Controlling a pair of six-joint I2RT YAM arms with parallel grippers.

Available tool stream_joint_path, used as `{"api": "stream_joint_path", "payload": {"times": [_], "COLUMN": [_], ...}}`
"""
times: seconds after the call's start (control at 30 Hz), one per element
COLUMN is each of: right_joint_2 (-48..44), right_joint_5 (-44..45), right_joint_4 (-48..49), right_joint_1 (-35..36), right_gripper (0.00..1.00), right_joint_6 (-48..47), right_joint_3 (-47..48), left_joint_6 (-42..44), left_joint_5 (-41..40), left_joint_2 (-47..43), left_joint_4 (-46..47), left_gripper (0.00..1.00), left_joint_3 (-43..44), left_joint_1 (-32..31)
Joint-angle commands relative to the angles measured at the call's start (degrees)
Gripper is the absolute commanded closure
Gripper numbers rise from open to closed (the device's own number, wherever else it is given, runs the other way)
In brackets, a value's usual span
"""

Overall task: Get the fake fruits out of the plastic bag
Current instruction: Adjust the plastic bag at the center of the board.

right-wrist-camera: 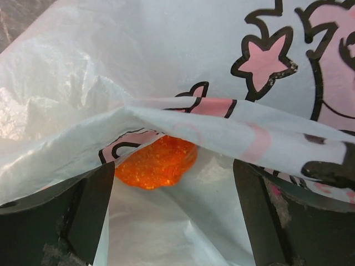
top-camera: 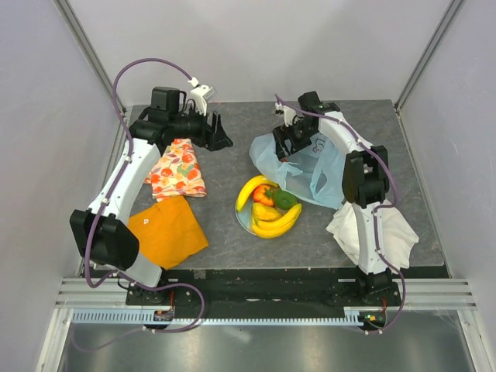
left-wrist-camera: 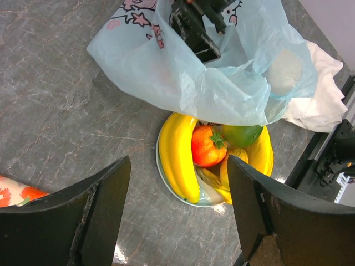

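Observation:
The light-blue plastic bag [top-camera: 304,177] lies at the back right of the table, its pink print showing in the right wrist view [right-wrist-camera: 166,55]. My right gripper [top-camera: 285,144] is open at the bag's mouth [right-wrist-camera: 172,221], with an orange fake fruit [right-wrist-camera: 155,162] just ahead, half under a fold of film. Yellow bananas [top-camera: 252,192], a red fruit [top-camera: 265,195] and a green fruit [top-camera: 284,200] lie on a pale plate [top-camera: 242,221] beside the bag. My left gripper [top-camera: 221,133] hangs open and empty above the table [left-wrist-camera: 177,221], looking down at the plate [left-wrist-camera: 206,201] and bag [left-wrist-camera: 166,72].
A fruit-patterned cloth [top-camera: 178,169] and an orange cloth [top-camera: 167,229] lie under the left arm. A white cloth [top-camera: 376,232] is draped by the right arm's base. Grey walls and a metal frame close in the table.

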Motion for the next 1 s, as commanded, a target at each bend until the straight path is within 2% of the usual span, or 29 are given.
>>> {"api": "stream_joint_path", "payload": {"times": [0.0,0.27,0.37,0.4,0.5,0.57,0.6,0.73,0.77,0.97], "right_joint_2": [2.86,5.15,5.42,5.33,4.46,3.49,2.61,-1.87,-4.75,-15.74], "right_joint_5": [-2.48,-6.52,-7.21,-7.31,-4.78,-2.14,0.92,6.22,7.44,9.48], "right_joint_4": [-0.60,-1.91,-2.00,-2.09,-1.30,0.02,0.19,2.47,3.00,6.00], "right_joint_1": [1.87,1.87,1.87,1.61,1.26,0.82,0.29,-1.82,-2.17,-2.35], "right_gripper": [0.04,0.07,0.23,0.33,0.54,0.60,0.66,0.75,0.98,1.00], "right_joint_6": [1.33,-1.30,-2.26,-2.35,-2.62,-2.97,-3.23,-5.43,-5.87,-8.59], "right_joint_3": [1.72,1.98,2.24,2.33,2.95,3.04,3.21,1.65,0.85,-5.75], "left_joint_6": [2.00,2.53,2.62,2.62,2.62,2.71,2.62,2.80,2.71,2.36], "left_joint_5": [-1.00,-1.61,-1.61,-1.61,-1.79,-1.62,-1.70,-1.53,-1.44,-0.91], "left_joint_2": [0.46,0.55,0.81,0.99,1.78,2.39,2.66,3.45,3.71,5.55], "left_joint_4": [0.35,0.00,-0.01,0.08,0.08,0.17,0.17,0.08,0.17,0.96], "left_gripper": [0.23,0.23,0.23,0.23,0.23,0.23,0.22,0.22,0.22,0.23], "left_joint_3": [2.37,2.99,3.34,3.60,4.39,4.74,5.36,6.06,6.24,7.55], "left_joint_1": [-0.41,-0.68,-0.68,-0.76,-1.03,-1.38,-1.47,-1.91,-2.00,-2.61]}}
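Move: Under the right hand lies the plastic bag, its middle about 3 cm back, 5 cm to the right and 5 cm below. An orange fruit inside it shows between the open fingers, some 2 cm to the left, 1 cm back and 4 cm below. The plate of fruits is roughly 17 cm back and 4 cm left of the hand, the green fruit 14 cm back and 1 cm right. From the left hand the bag is about 21 cm right and 5 cm ahead, far below. Dipping back, left and down about 5 cm into the left end of the plastic bag, the right hand closes its wide-open fingers down there, then turns round and sweeps some 7 cm to the right and 4 cm forward, away from the plate. It rises about 5 cm at the last, the fingers fully shut and tipping up some 15 degrees; whether they pinch bag film can't be seen. ##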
